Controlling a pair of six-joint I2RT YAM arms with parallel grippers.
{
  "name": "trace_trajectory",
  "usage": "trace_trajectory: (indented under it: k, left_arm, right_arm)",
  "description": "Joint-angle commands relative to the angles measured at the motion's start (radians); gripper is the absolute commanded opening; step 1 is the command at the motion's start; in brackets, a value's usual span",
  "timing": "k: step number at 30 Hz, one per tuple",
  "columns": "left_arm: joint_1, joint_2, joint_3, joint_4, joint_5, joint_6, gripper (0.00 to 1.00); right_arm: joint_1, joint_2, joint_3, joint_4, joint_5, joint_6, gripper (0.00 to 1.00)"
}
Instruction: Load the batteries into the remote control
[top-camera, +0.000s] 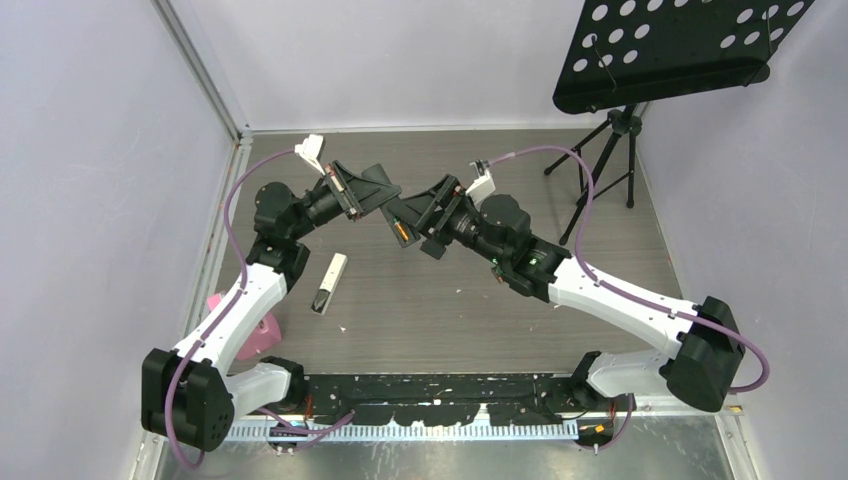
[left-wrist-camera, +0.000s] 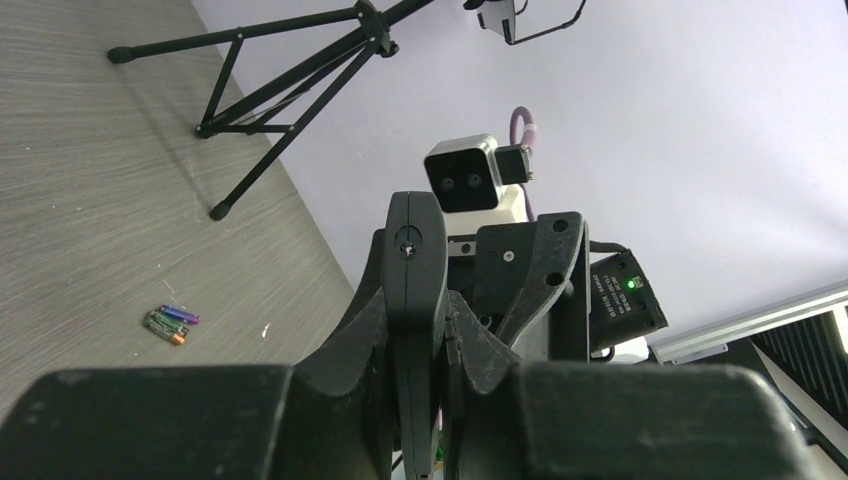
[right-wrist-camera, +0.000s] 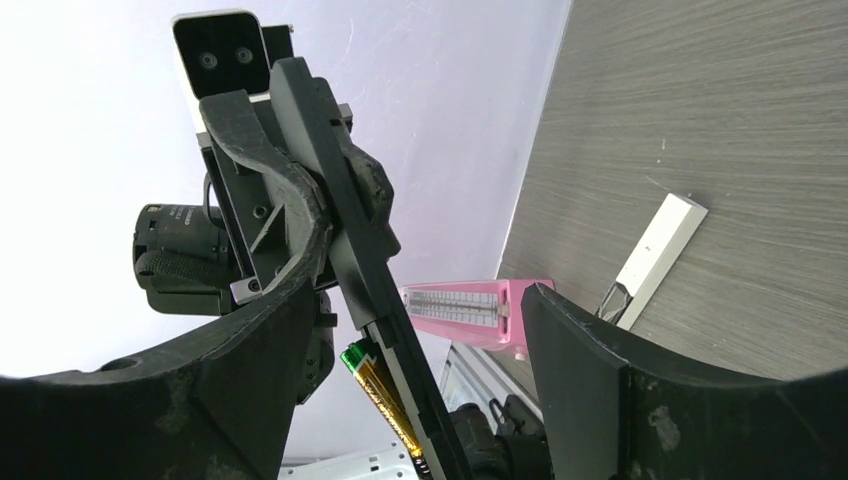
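Note:
My left gripper (top-camera: 370, 192) (left-wrist-camera: 415, 320) is shut on a black remote (left-wrist-camera: 413, 270), held in the air and seen edge-on. In the right wrist view the remote (right-wrist-camera: 335, 200) slants between my right gripper's (right-wrist-camera: 425, 300) wide-open fingers (right-wrist-camera: 600, 380). An orange-gold battery with a green end (right-wrist-camera: 385, 400) lies against the remote's underside, apparently in its compartment; it also shows in the top view (top-camera: 401, 233). My right gripper (top-camera: 412, 215) faces the left one at the remote's end. A few loose batteries (left-wrist-camera: 168, 323), green, purple and orange, lie on the table.
A white and black slim piece (top-camera: 328, 283) (right-wrist-camera: 655, 250) lies on the table left of centre. A pink box (top-camera: 255, 335) (right-wrist-camera: 470, 310) stands near the left arm. A black music stand (top-camera: 680, 45) on a tripod (left-wrist-camera: 290, 80) is at the back right.

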Motion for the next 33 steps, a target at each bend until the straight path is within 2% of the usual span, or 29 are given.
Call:
trace_trajectory:
  k: [1,5,14,33]
  left_arm:
    - [-0.002,-0.007,0.051,0.066,-0.008,-0.018,0.0]
    - [-0.003,-0.007,0.053,0.054,-0.009,-0.019,0.0]
    - [-0.002,-0.008,0.053,0.029,-0.03,-0.024,0.0]
    - [-0.002,-0.007,0.051,0.039,-0.045,-0.045,0.0]
  right_arm:
    - [-0.001,0.009,0.016,0.109,-0.08,0.034,0.8]
    - [-0.002,0.008,0.008,0.124,-0.088,0.031,0.78]
    - [-0.003,0.011,-0.006,0.132,-0.099,0.03,0.64]
    - [-0.004,0.008,-0.014,0.16,-0.116,0.019,0.45]
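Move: The battery lying in the remote control's open end is roughly 2 cm to the right hand's left and 1 cm back, about level in height, already between the spread fingers. The remote control's middle is some 3 cm left and 2 cm ahead, slightly higher. The loose batteries lie on the table some 21 cm right, 5 cm back and 33 cm below. From the left hand, which grips the remote control, that battery is about 4 cm back, 2 cm right and 4 cm below. Easing back and to its left by about 1.5 cm, with a slight rise, the right hand turns some 5 degrees counter-clockwise and brings its fingertips in around the battery end of the remote control. It then all but stops while its fingers go on closing from wide to about half open, one on either side of that end; a firm pinch can't be made out. The left hand keeps its grip on the remote control, nearly still. ##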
